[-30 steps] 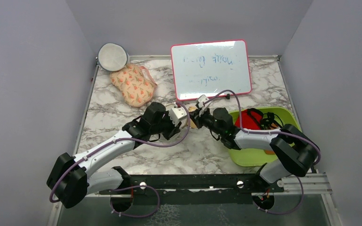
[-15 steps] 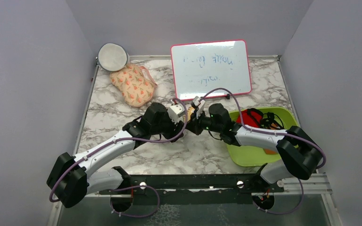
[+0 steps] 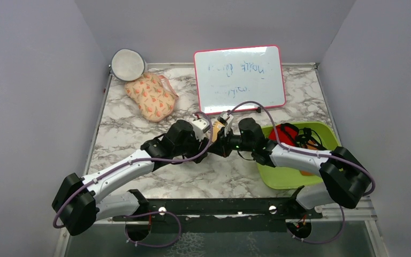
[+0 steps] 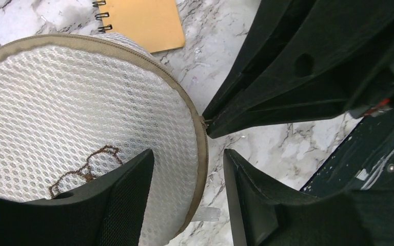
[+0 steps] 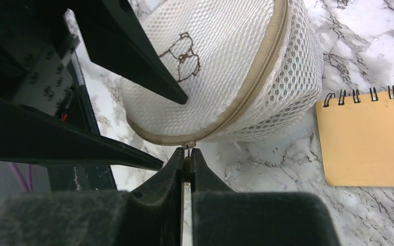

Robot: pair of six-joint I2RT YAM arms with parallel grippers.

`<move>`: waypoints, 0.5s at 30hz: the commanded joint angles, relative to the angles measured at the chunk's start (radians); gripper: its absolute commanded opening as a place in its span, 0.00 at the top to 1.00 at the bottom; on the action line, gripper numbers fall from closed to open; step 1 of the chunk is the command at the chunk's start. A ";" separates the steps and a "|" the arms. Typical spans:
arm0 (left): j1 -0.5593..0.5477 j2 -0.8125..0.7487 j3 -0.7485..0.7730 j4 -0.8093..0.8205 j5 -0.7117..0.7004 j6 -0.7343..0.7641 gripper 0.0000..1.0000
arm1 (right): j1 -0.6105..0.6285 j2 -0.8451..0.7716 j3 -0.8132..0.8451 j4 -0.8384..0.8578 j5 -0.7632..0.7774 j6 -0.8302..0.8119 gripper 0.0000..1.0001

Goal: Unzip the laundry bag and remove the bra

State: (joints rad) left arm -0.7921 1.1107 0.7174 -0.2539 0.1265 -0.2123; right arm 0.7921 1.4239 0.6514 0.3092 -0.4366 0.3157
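Note:
The laundry bag (image 5: 220,66), a round white mesh pouch with a tan zipper rim and a small brown squiggle, lies on the marble table beside an orange notepad (image 5: 369,138). My right gripper (image 5: 187,156) is shut on the zipper pull at the bag's near rim. The zipper running up from the pull looks closed. My left gripper (image 4: 189,154) is open and straddles the bag's rim (image 4: 201,154), one finger over the mesh face, the other over the table. In the left wrist view the right fingers (image 4: 267,97) meet the rim just above. The bra is hidden.
At the back stand a pink-framed whiteboard (image 3: 240,78), a peach floral pouch (image 3: 151,96) and a grey-rimmed white round disc (image 3: 128,64). A green tray (image 3: 286,179) holding red and black items lies under the right arm. Purple walls close in three sides.
My left gripper has opened from shut and now straddles the bag's rim. Both wrists have drawn closer together, and the right one has stayed shut while shifting toward the near edge.

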 commanded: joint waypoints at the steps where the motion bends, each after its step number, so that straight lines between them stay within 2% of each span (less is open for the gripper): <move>1: -0.024 0.033 0.044 -0.062 -0.049 0.082 0.54 | 0.004 -0.049 -0.010 -0.003 -0.038 0.025 0.99; 4: -0.039 0.041 0.047 -0.082 -0.082 0.119 0.60 | 0.004 -0.062 -0.011 -0.013 -0.044 0.025 0.99; 8: -0.047 0.027 0.051 -0.098 -0.148 0.151 0.79 | 0.004 -0.062 -0.009 -0.035 -0.038 0.008 0.99; 12: -0.047 -0.026 0.034 -0.085 -0.173 0.178 0.96 | 0.004 -0.079 -0.021 -0.060 0.057 0.002 0.99; 15: -0.047 -0.062 0.020 -0.067 -0.150 0.199 1.00 | 0.003 -0.105 -0.043 -0.047 0.143 -0.004 0.99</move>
State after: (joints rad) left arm -0.8421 1.1107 0.7406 -0.3225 0.0242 -0.0639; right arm 0.7933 1.3708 0.6434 0.2810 -0.4126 0.3264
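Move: The laundry bag's zipped edge passes just under the open left fingers, some 1 cm to the left and 2 cm lower. The zipper pull is already in the right fingers, about 3 cm right and 2 cm ahead of the left hand, about 1 cm lower. The pinching spot on the edge lies roughly 4 cm left and 2 cm back of the right hand. From the left hand the notebook lies on the table, about 9 cm ahead, 5 cm right and 10 cm down. The left fingers close from half open and pinch the bag's zipped edge right beside the zipper pull. On the way the hand dips about 1.5 cm onto the edge, shifts 1 cm left and comes back up by 1 cm, rolling some 10 degrees with its left side rising. The right hand keeps its shut grip on the pull and rises about 1 cm. ##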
